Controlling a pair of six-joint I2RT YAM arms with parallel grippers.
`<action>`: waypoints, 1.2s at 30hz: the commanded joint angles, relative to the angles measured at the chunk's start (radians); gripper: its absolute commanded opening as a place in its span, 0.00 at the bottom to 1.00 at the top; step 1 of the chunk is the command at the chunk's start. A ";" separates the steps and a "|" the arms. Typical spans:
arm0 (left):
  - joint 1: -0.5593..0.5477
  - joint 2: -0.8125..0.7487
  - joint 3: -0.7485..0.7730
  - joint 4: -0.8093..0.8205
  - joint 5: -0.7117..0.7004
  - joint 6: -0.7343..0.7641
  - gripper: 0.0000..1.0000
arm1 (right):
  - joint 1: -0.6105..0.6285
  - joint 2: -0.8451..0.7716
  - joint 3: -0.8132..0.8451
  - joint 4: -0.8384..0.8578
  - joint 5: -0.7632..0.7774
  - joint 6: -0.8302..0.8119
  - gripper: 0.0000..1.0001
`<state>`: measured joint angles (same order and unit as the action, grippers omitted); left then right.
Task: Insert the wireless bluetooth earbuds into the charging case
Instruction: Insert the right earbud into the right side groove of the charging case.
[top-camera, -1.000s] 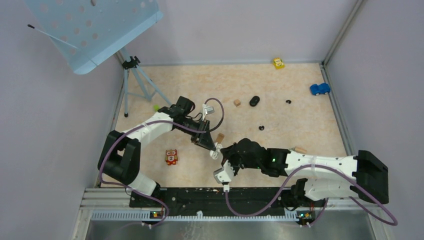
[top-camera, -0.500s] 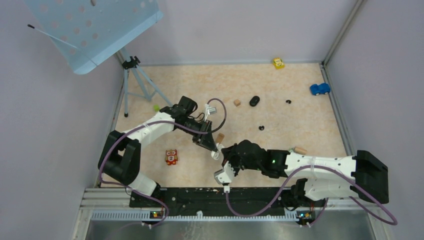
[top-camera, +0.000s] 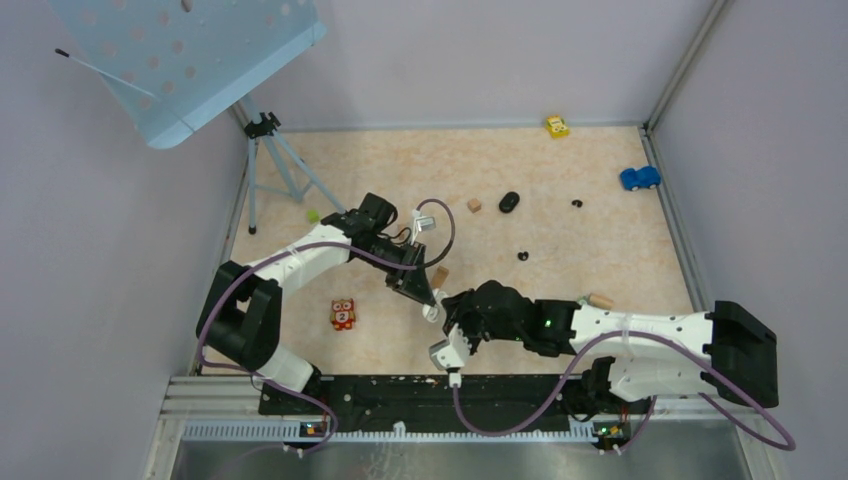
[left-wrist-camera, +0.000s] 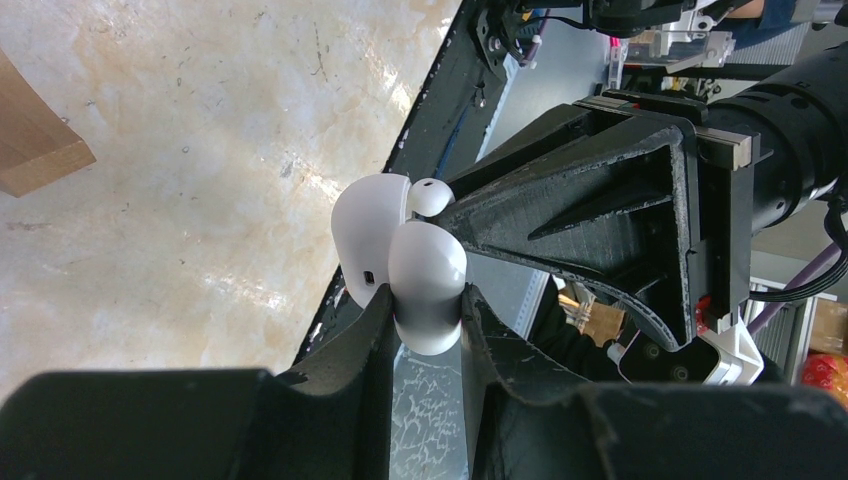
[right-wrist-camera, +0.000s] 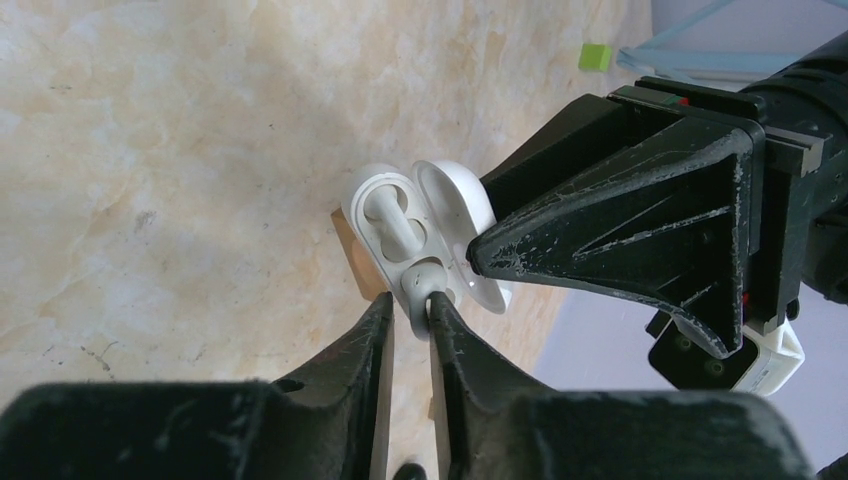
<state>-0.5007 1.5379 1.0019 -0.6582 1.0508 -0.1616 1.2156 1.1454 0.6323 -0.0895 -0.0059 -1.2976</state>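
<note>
My left gripper (left-wrist-camera: 425, 295) is shut on the white charging case (left-wrist-camera: 428, 275), held above the table with its lid (left-wrist-camera: 365, 235) swung open. In the right wrist view the case (right-wrist-camera: 455, 205) faces me. One white earbud (right-wrist-camera: 385, 210) sits in its far socket and a second white earbud (right-wrist-camera: 422, 285) stands in the near socket. My right gripper (right-wrist-camera: 408, 300) is round that second bud, jaws slightly apart, with a gap on the left side. From above, both grippers meet at the case (top-camera: 432, 308). Two tiny black buds (top-camera: 523, 255) (top-camera: 577, 203) lie further back.
A tan wooden block (top-camera: 440, 276) lies just behind the case, another (top-camera: 474, 205) beside a black oval thing (top-camera: 509, 201). A wooden peg (top-camera: 600, 299), an owl toy (top-camera: 342, 314), a blue car (top-camera: 639, 177), a yellow car (top-camera: 557, 126) and a tripod (top-camera: 270, 150) stand around.
My right gripper's jaws have parted a little around the white earbud. Both arms have stayed almost where they were.
</note>
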 joint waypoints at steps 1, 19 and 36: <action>-0.020 -0.049 0.045 -0.020 0.117 0.004 0.00 | 0.004 -0.016 -0.020 -0.002 0.003 0.014 0.24; -0.022 -0.032 0.046 -0.021 0.096 0.000 0.00 | 0.005 -0.036 -0.009 0.083 0.020 0.070 0.60; -0.022 0.011 0.056 -0.024 0.096 0.014 0.00 | 0.005 -0.169 -0.005 0.146 0.064 0.333 0.65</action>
<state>-0.5190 1.5444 1.0180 -0.6746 1.1091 -0.1619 1.2163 1.0195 0.6014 0.0010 0.0364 -1.0599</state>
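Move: The right hand's just-parting fingers are still at the right earbud, its groove in the charging case only about 1 cm back, 1 cm left and 1 cm below. The open lid is roughly 3 cm back and 2 cm left at hand height; the wooden block lies about 1 cm ahead, neither left nor right, some 14 cm below. From the left hand, which holds the case, the groove is about 1 cm ahead, 2 cm right and 1 cm below. Right fingers open wide off the earbud, then rise about 4 cm from the case the left hand keeps holding. ##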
